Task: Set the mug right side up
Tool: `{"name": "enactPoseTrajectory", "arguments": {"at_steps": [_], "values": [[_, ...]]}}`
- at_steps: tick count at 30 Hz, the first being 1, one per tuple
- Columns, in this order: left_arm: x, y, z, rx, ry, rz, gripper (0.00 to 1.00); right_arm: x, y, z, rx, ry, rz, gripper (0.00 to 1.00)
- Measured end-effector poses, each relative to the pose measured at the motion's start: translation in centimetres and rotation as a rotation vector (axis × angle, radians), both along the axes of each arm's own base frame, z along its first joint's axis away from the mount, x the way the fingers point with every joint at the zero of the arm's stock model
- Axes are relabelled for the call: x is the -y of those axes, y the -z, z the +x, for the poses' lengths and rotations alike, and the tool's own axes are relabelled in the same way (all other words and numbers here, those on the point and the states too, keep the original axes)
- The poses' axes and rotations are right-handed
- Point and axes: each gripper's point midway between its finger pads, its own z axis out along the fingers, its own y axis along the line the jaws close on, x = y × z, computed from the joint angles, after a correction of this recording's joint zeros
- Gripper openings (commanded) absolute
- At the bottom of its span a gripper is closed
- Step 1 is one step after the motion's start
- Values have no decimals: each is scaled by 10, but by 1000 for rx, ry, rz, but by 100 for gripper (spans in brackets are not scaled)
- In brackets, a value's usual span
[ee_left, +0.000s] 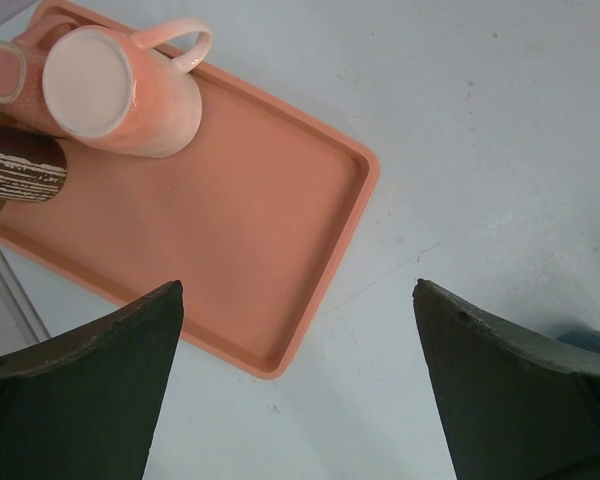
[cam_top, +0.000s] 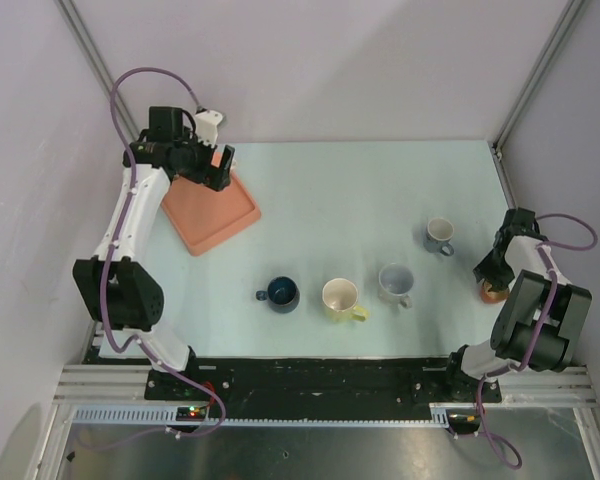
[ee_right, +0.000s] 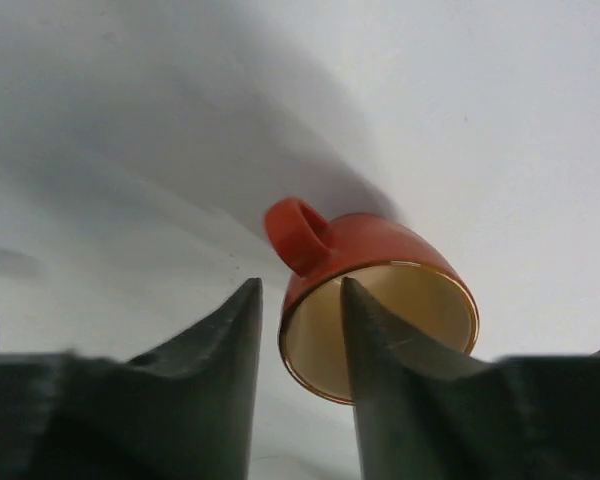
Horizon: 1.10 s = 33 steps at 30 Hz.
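An orange-red mug with a cream inside and a thin gold rim stands mouth up on the table, its handle pointing up-left in the right wrist view. My right gripper straddles the rim wall by the handle. One finger is inside the mug, the other outside with a small gap to the wall, so the jaws are slightly open. From above, the mug peeks out under the right gripper at the right table edge. My left gripper hangs wide open and empty beside the tray corner, far left.
A salmon tray at the back left holds an upside-down pink mug, a brown striped mug and another pink one. A navy mug, a yellow mug, a white mug and a grey mug stand upright mid-table.
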Motion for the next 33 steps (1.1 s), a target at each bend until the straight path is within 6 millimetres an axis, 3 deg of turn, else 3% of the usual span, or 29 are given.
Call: {"name": "enactPoseTrajectory", "arguments": {"at_steps": [4,6,11,14,18,22,27,33], "values": [[-7,8,12,-6,-2,47,100,-5,4,-3,0,-7,18,90],[-12,16,30,-11,-14,84,100,-6,-1,-3,16,-12,18,97],[-19,44,82,-12,17,156,100,-5,-28,0,104,-26,-22,99],[-18,57,111,24,128,227,99,-7,-41,-3,131,-46,-42,99],[-19,62,139,109,325,403,83,-10,-52,-10,140,-72,-55,100],[-20,73,162,157,484,623,78,-15,-60,-16,148,-86,-59,99],[-18,104,173,133,620,766,77,-18,-66,-18,155,-93,-60,99],[-18,117,180,127,691,878,66,-19,-77,-13,172,-100,-57,99]]}}
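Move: The right hand is down at the red mug, fingers still either side of its wall, its middle about 3 cm right, 1 back and 2 below. From that hand the blue-grey mug stands some 16 cm ahead and 9 left. The left hand's target, the big pink mug in the tray, lies roughly 20 cm ahead, 4 left and 19 below; the brown mug is about 11 cm left of it, the small pink cup 7 left and 4 beyond. Letting go of the red mug's wall, the right fingers spread wide and the hand lifts clear, about 8 cm up. Meanwhile the left hand heads forward, then also down, to the big pink mug, some 18 cm out and 12 down, rolling about 60 degrees clockwise; its fingers close by about a third, contact not visible. ##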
